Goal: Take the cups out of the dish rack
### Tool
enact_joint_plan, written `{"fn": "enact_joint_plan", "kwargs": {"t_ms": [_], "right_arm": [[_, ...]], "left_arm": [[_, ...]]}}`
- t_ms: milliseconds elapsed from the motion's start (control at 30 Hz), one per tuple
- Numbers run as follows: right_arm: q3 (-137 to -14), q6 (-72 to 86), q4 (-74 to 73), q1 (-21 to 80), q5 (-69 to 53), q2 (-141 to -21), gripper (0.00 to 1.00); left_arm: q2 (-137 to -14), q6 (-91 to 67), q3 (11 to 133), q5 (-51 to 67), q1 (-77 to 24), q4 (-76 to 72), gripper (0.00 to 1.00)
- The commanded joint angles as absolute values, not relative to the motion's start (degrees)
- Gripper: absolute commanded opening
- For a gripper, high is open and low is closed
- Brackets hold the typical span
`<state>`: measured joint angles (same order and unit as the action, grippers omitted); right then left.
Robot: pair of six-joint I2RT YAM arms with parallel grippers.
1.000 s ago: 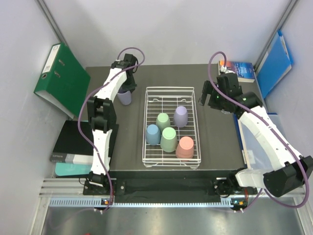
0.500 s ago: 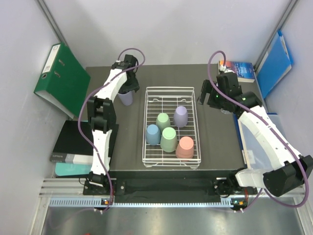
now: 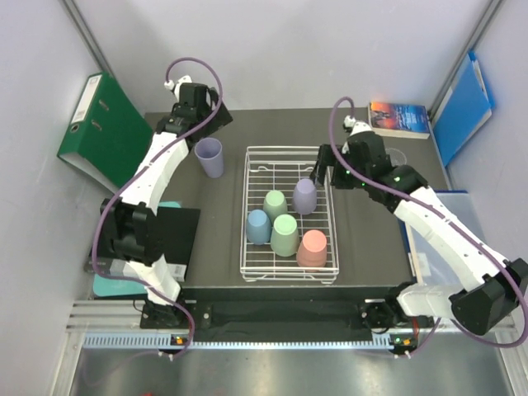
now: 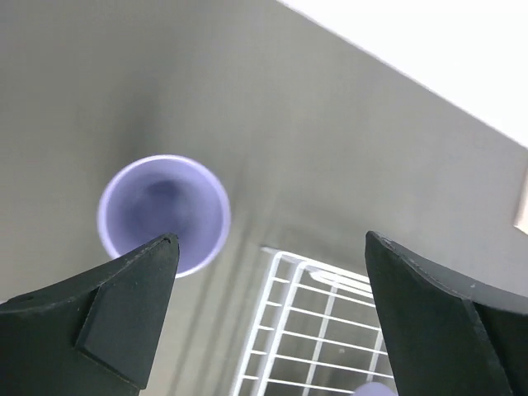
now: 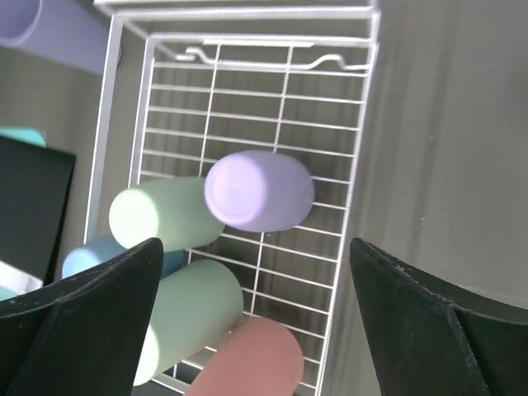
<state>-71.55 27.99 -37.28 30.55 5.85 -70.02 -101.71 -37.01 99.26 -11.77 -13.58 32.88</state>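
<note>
The white wire dish rack [image 3: 250, 213] sits mid-table and holds several upside-down cups: lilac [image 3: 304, 196], pale green [image 3: 275, 204], blue [image 3: 258, 227], mint green [image 3: 285, 235] and pink [image 3: 312, 247]. Another lilac cup [image 3: 209, 157] stands upright on the table left of the rack, free of any grip. My left gripper [image 3: 200, 115] hovers open above and behind it; its wrist view looks down into this cup [image 4: 163, 213] past the rack corner [image 4: 285, 272]. My right gripper [image 3: 324, 167] hangs open over the rack's far right side, above the racked lilac cup [image 5: 260, 190].
A green binder [image 3: 103, 132] leans at the left wall. A black notebook [image 3: 136, 239] lies beside the table's left edge. A book [image 3: 400, 118] lies at the back right corner and a blue folder [image 3: 462, 107] leans on the right wall.
The left gripper opened, let go of the lilac cup on the table and rose back to the far left. The right arm swung left over the rack.
</note>
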Motion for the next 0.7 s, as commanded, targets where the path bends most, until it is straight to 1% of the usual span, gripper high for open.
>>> {"fn": "enact_joint_plan", "kwargs": {"t_ms": [0, 100, 200, 267, 333, 400, 600, 667], "right_arm": [[-73.6, 25.8, -34.8, 35.0, 6.1, -72.4, 0.94], [-74.3, 25.4, -34.8, 37.2, 6.3, -76.1, 0.94], [-74.8, 25.4, -34.6, 38.5, 7.7, -79.4, 0.94], [-74.8, 25.4, -33.9, 38.8, 8.7, -80.9, 0.94], [-74.5, 25.2, -33.2, 38.8, 9.7, -82.7, 0.94], [-74.3, 25.2, -32.3, 38.8, 10.1, -84.5, 0.94], [-74.5, 25.6, -29.4, 38.8, 11.5, -88.9, 0.93], [-75.1, 25.4, -29.3, 38.8, 11.3, -90.8, 0.91]], "left_arm": [[-99.0, -36.9, 100.5, -9.9, -15.8, 28.1, 0.99], [-96.0, -38.1, 99.6, -8.0, -16.6, 28.0, 0.99], [-91.3, -39.3, 95.9, -3.5, -16.7, 26.8, 0.99], [-87.9, -39.3, 90.7, -2.4, -17.1, 23.8, 0.99], [-82.5, -38.1, 85.5, -3.6, -17.8, 22.2, 0.99], [-78.4, -36.6, 82.8, -6.2, -19.0, 22.6, 0.99], [-71.5, -34.5, 78.1, -10.0, -19.5, 26.3, 0.99], [-69.7, -34.3, 76.9, -10.5, -19.5, 26.4, 0.99]]}}
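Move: The purple cup left in the rack lies about 4 cm ahead of my right hand, 4 cm to its left and some 17 cm below. Of that cup, the small green cup is about 8 cm left and 2 cm nearer me, the big green one 5 cm left and 10 cm nearer, the salmon one 2 cm right and 13 cm nearer. From my left hand the rack's purple cup is roughly 11 cm back, 26 cm right and 16 cm down; the standing purple cup is 2 cm ahead, 1 cm left, 17 cm down. My right hand, open and empty, swings left over the rack's edge, then sinks about 10 cm onto the purple cup, the fingers tipping steeper and the left side rolling down, still wide open with the cup just beyond their tips. My open left hand leaves the standing purple cup, drifting right and then drawing back about 12 cm while rising, its fingers tilting up. ##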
